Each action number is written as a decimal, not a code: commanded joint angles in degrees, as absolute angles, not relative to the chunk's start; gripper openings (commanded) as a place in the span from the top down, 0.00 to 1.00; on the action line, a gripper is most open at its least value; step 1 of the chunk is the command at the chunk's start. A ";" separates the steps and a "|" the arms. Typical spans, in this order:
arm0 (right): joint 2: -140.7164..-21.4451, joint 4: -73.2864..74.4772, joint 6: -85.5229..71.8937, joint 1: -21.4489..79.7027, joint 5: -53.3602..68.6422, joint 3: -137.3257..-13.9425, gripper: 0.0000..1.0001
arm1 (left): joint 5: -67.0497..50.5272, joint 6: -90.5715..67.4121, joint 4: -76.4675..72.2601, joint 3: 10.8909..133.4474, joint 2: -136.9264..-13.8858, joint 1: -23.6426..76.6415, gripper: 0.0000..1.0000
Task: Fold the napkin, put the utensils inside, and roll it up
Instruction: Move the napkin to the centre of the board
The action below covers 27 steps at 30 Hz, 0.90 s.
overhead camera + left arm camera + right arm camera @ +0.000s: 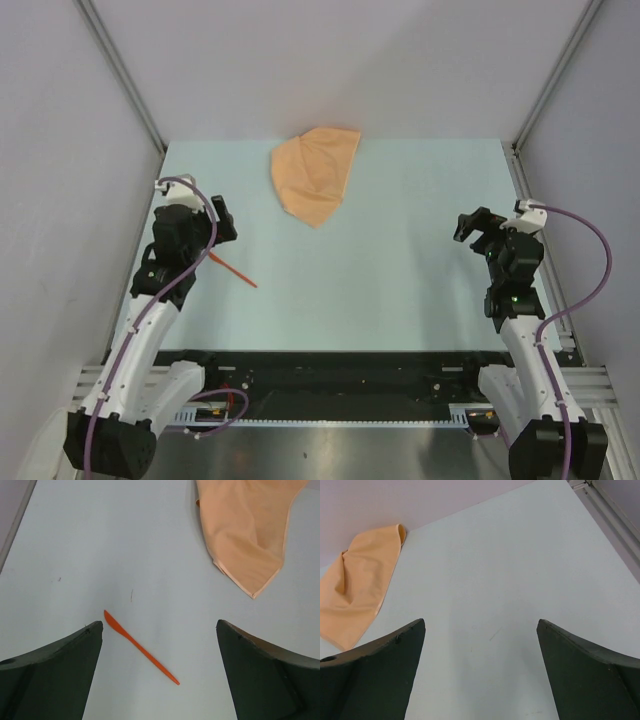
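Observation:
The peach-orange napkin [316, 177] lies crumpled at the far middle of the table, touching the back wall; it also shows in the left wrist view [247, 530] and the right wrist view [357, 587]. An orange-red plastic knife [234, 270] lies flat on the table near the left side, also seen in the left wrist view [141, 647]. My left gripper [222, 222] is open and empty, hovering above the knife. My right gripper [472, 228] is open and empty over bare table at the right.
The pale blue table [400, 260] is bounded by grey walls at the back and sides, with metal frame posts [120, 70] at the corners. A black rail [330, 375] runs along the near edge between the arm bases.

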State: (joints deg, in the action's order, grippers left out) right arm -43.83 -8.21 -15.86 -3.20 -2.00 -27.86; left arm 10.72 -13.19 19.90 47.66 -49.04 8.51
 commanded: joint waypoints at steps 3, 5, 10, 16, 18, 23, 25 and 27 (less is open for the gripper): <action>-44.65 -7.47 -15.21 -3.25 -1.06 -29.79 0.00 | 8.55 -16.96 18.46 49.74 -50.18 8.44 0.00; -45.44 -7.38 -15.03 -3.16 -0.62 -29.97 0.00 | 5.29 -17.92 18.20 50.79 -53.16 8.52 0.00; -47.28 -7.03 -15.29 -2.99 1.05 -30.32 0.00 | 11.19 -15.04 13.62 54.92 -60.80 19.20 0.00; -50.01 -7.03 -16.08 -2.20 2.46 -30.67 0.00 | 15.20 -8.09 18.18 70.20 -86.80 31.88 0.08; -50.27 -6.68 -16.26 -2.02 2.81 -30.94 0.00 | 17.83 -5.55 21.00 75.99 -96.61 33.83 0.11; -49.83 -5.36 -16.35 -1.93 3.08 -31.11 0.00 | 17.06 -4.57 26.46 83.93 -109.06 35.86 0.26; -49.75 -4.92 -16.17 -1.93 2.90 -31.29 0.00 | 16.26 -5.09 25.49 82.97 -109.95 35.86 0.27; -49.66 -5.01 -16.26 -1.93 2.90 -31.29 0.00 | 14.59 -5.19 23.21 81.13 -110.13 35.95 0.27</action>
State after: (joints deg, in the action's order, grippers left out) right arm -50.35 -4.86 -16.03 -2.13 2.48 -28.56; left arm 15.70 -6.37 23.64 80.79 -111.85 36.27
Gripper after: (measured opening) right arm 0.994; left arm 0.731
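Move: The napkin lies towards the far edge, its middle about 29 cm ahead of the left hand, 20 cm to its right and 22 cm below. Its near corner is closer, some 12 cm ahead and 21 cm to the right. The red utensil lies practically straight under the left hand, on the board. From the right hand, the napkin's middle is about 28 cm ahead, 37 cm to the left and 20 cm below. Towards the napkin's near corner the left hand sweeps some 22 cm right and 10 cm forward, then drops steeply, 18 cm down in all, tipping its fingers down, swinging clockwise and narrowing its wide-open gap by about a quarter; it ends just above and short of the corner, with no contact seen. The right hand, still open, sinks about 4 cm and eases slightly left. ##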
